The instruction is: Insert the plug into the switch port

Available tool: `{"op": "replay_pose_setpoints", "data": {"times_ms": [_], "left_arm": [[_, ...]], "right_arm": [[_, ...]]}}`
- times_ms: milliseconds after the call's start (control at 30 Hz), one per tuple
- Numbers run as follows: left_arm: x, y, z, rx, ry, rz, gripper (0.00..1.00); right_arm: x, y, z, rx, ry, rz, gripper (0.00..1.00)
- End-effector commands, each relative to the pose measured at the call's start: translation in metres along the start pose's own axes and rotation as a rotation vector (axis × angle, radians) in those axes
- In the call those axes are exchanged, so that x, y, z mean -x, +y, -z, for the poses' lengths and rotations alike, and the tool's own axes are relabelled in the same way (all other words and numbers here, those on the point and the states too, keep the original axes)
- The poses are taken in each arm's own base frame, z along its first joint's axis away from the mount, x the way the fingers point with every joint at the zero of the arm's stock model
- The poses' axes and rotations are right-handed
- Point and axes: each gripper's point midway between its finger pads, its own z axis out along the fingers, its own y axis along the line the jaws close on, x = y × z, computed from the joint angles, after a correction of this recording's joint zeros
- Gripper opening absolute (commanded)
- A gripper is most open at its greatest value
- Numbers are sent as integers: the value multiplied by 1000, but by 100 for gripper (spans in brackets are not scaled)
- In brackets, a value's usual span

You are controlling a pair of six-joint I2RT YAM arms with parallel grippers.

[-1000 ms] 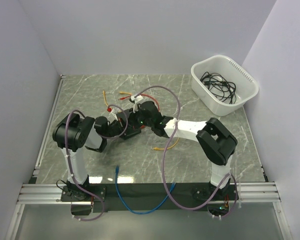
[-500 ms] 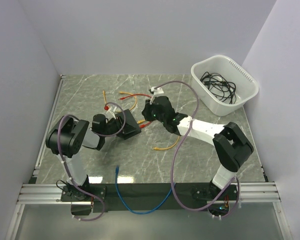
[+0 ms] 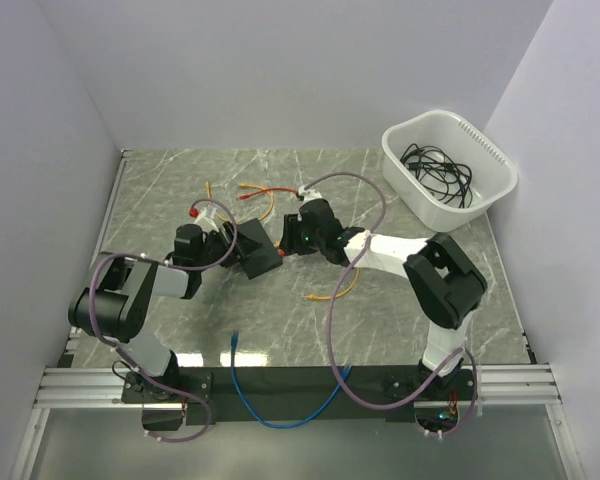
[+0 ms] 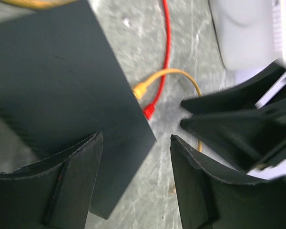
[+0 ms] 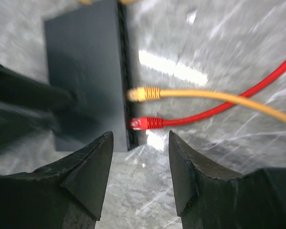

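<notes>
The switch is a flat black box lying on the marble table between my two grippers; it also shows in the left wrist view and the right wrist view. A red plug and a yellow plug both sit with their tips in the port row on its side, also seen from the left wrist as the red plug and yellow plug. My left gripper stands open over the switch's corner, holding nothing. My right gripper is open just off the red plug, empty.
A white tub with black cables stands at the back right. Red and yellow cables trail behind the switch, another yellow cable lies in front of it, and a blue cable hangs over the front edge.
Both grippers have opened and let go. The left arm has drawn back to the left of the switch, and the right gripper has come down towards the red plug.
</notes>
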Motion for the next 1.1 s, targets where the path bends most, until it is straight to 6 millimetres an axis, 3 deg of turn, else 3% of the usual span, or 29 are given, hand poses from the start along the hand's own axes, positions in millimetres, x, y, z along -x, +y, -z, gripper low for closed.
{"op": "replay_pose_setpoints", "data": {"times_ms": [0, 233, 467, 633, 833, 1067], "left_arm": [[-11, 45, 9, 170, 27, 52, 67], [-7, 59, 4, 172, 26, 89, 66], [-3, 64, 0, 189, 27, 112, 65], [2, 70, -4, 235, 22, 122, 64], [3, 75, 13, 313, -19, 149, 63], [24, 80, 40, 451, -135, 117, 63]], "right_arm": [[-5, 9, -7, 42, 48, -31, 58], [-13, 10, -17, 60, 76, -50, 58], [6, 24, -28, 82, 58, -53, 58], [1, 26, -39, 91, 79, -64, 58], [-20, 22, -44, 107, 114, -94, 58], [-38, 25, -48, 113, 143, -95, 58]]}}
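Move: The red plug lies against the near end of the switch's port side, level with the right hand, about 2 cm to its left and some 6 cm below. The yellow plug lies beside it, about 2 cm ahead, 3 cm left and 6 cm below the hand; the switch's middle is 1 cm ahead, 8 cm left and 6 cm below. From the left hand the red plug is about level, 9 cm to the right and 5 cm below. The right hand, fingers staying open, drops about 3 cm at once while easing back, then lifts slightly as it shifts left and forward over the plug ends, and sinks again, ending some 4 cm left and 3 cm lower with one finger above the switch top and the other close over the red plug. The left hand, also open, backs off from the switch: first forward and left, then mainly left, about 5 cm left in all, turning some 15 degrees counter-clockwise. ##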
